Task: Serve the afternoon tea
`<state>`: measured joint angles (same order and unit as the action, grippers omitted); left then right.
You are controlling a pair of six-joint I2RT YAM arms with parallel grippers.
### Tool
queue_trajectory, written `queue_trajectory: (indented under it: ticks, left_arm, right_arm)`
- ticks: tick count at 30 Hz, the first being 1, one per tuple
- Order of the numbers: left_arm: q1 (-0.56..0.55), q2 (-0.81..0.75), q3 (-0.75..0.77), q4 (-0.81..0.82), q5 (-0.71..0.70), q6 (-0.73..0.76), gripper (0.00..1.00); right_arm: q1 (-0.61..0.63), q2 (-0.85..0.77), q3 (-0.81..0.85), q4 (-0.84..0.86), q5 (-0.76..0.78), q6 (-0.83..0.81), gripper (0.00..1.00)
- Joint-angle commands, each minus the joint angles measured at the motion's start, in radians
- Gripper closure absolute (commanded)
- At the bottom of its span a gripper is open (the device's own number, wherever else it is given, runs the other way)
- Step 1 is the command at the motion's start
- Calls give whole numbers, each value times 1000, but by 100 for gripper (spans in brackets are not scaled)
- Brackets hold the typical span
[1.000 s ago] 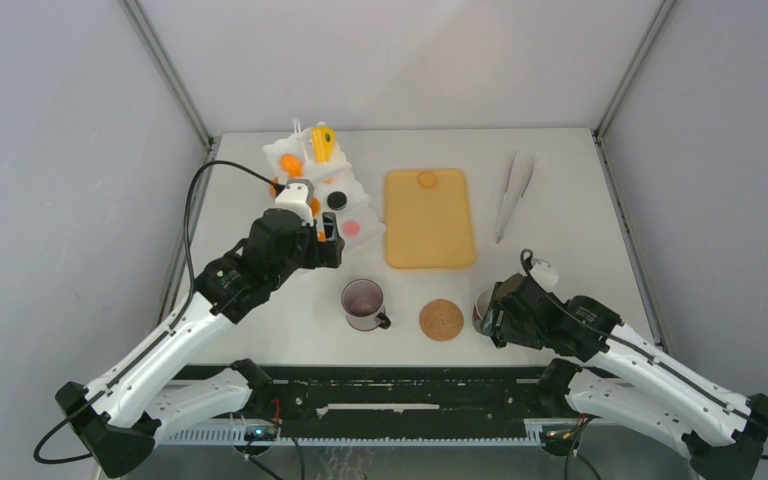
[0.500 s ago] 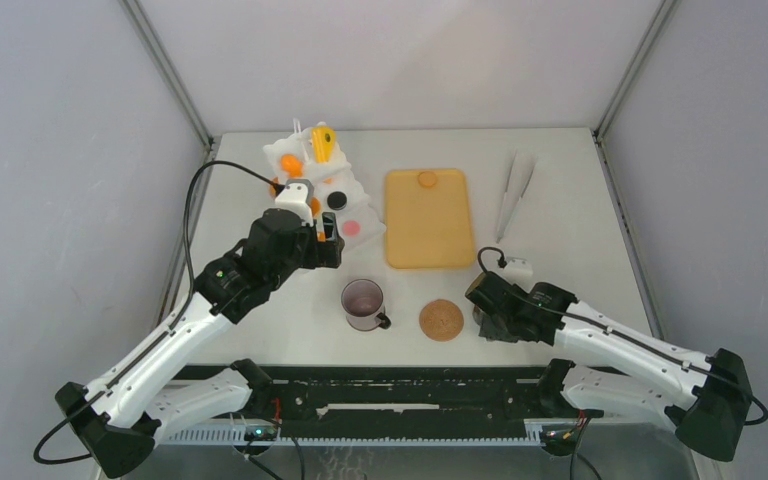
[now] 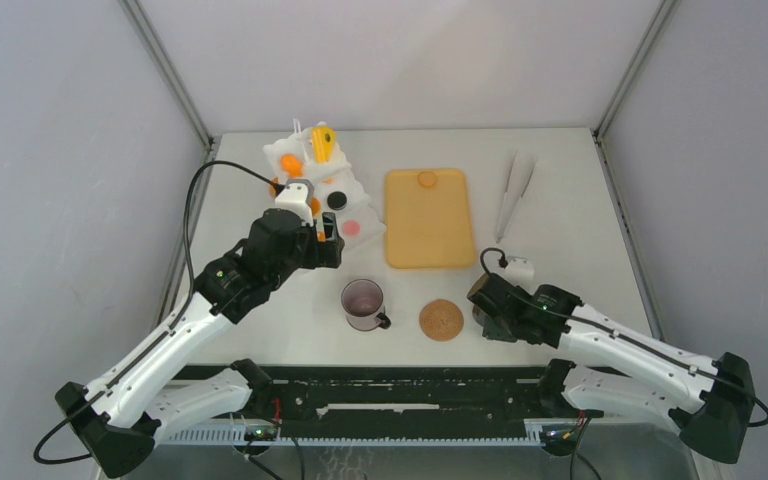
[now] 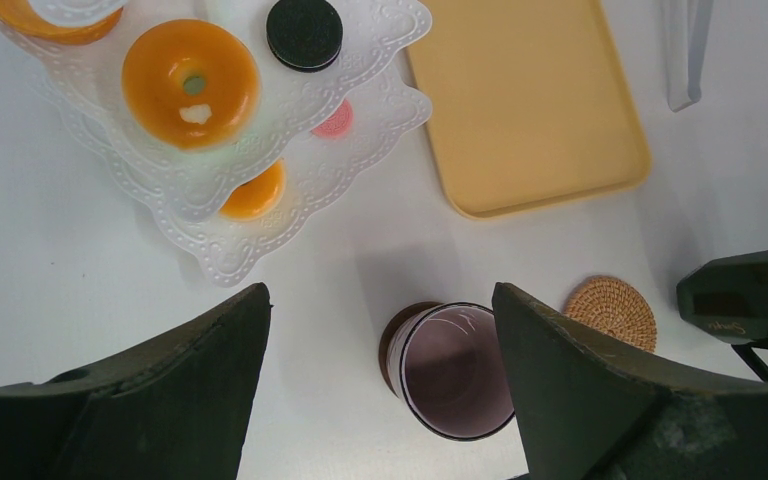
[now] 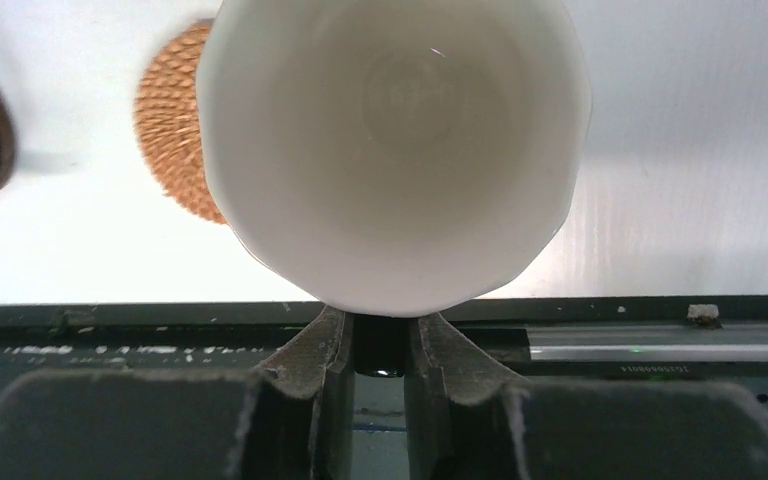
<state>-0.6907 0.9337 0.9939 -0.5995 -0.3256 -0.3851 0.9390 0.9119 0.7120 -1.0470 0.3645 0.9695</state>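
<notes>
A dark mug (image 3: 363, 303) with a pale purple inside stands on a brown coaster (image 4: 393, 338) in the near middle. My left gripper (image 3: 330, 235) hangs open above it and holds nothing (image 4: 380, 300). The second mug (image 5: 390, 150), white inside, fills the right wrist view. My right gripper (image 5: 380, 350) is shut on its dark handle (image 5: 380, 352); from above the arm hides most of that mug (image 3: 482, 303). Toy pastries sit on a white tiered stand (image 4: 210, 260): an orange tart (image 4: 190, 83), a black round (image 4: 304, 32), a pink round (image 4: 335, 122), a yellow cake wedge (image 3: 323, 143).
A flat tan tray (image 3: 428, 218) lies behind the mugs with a small orange piece (image 3: 426, 179) at its far end. A bare woven coaster (image 3: 441, 320) lies just left of the right gripper. White tongs (image 3: 513, 192) lie at the back right.
My right arm has swung left toward the woven coaster, and its jaws have closed on the second mug's handle. The left arm has not moved.
</notes>
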Motion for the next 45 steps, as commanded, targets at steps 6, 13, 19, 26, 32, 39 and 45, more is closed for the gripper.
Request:
queue_trajectory:
  ticks: [6, 13, 19, 26, 32, 39, 45]
  left_arm:
    - [5, -25, -23, 33, -14, -3, 14]
    - [5, -33, -31, 25, -23, -4, 14]
    - [4, -36, -37, 25, -26, -9, 14]
    - [5, -31, -37, 25, -26, -11, 14]
    - [5, -32, -33, 24, -27, -9, 14]
    - [5, -33, -14, 18, -38, -2, 14]
    - [6, -41, 34, 3, -66, 18, 13]
  right_arm:
    - [122, -1, 115, 190, 58, -90, 100]
    - [184, 117, 124, 263, 14, -117, 100]
    - [195, 165, 124, 287, -25, -143, 100]
    - [196, 198, 125, 286, -45, -152, 100]
    - [196, 194, 125, 276, -63, -144, 79]
    - [191, 113, 191, 184, 14, -132, 34]
    - [53, 50, 291, 102, 108, -197, 30]
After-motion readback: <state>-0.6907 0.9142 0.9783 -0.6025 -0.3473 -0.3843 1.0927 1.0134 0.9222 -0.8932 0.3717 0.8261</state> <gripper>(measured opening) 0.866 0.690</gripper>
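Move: The white mug is already pinched by its handle in the right hand. The straw coaster it goes to lies about 9 cm to that hand's left, 4 cm ahead and 5 cm below; the purple mug on its dark coaster stands 15 cm further left, level with the straw one, and the yellow tray's middle is some 22 cm beyond the straw coaster and 2 cm left of it. From the idle left hand the straw coaster is roughly 20 cm right, 9 cm back and 21 cm down. Keeping its pinch on the handle, the right hand carries the white mug about 8 cm left in a low arc, up some 3 cm and back down onto the straw coaster, turning roughly 20 degrees counter-clockwise as it goes and easing slowly through the last bit. After a short stay there the fingers open and let go of the handle, and the empty hand rises about 6 cm and drifts a little forward, its fingertips tipping up slightly. ##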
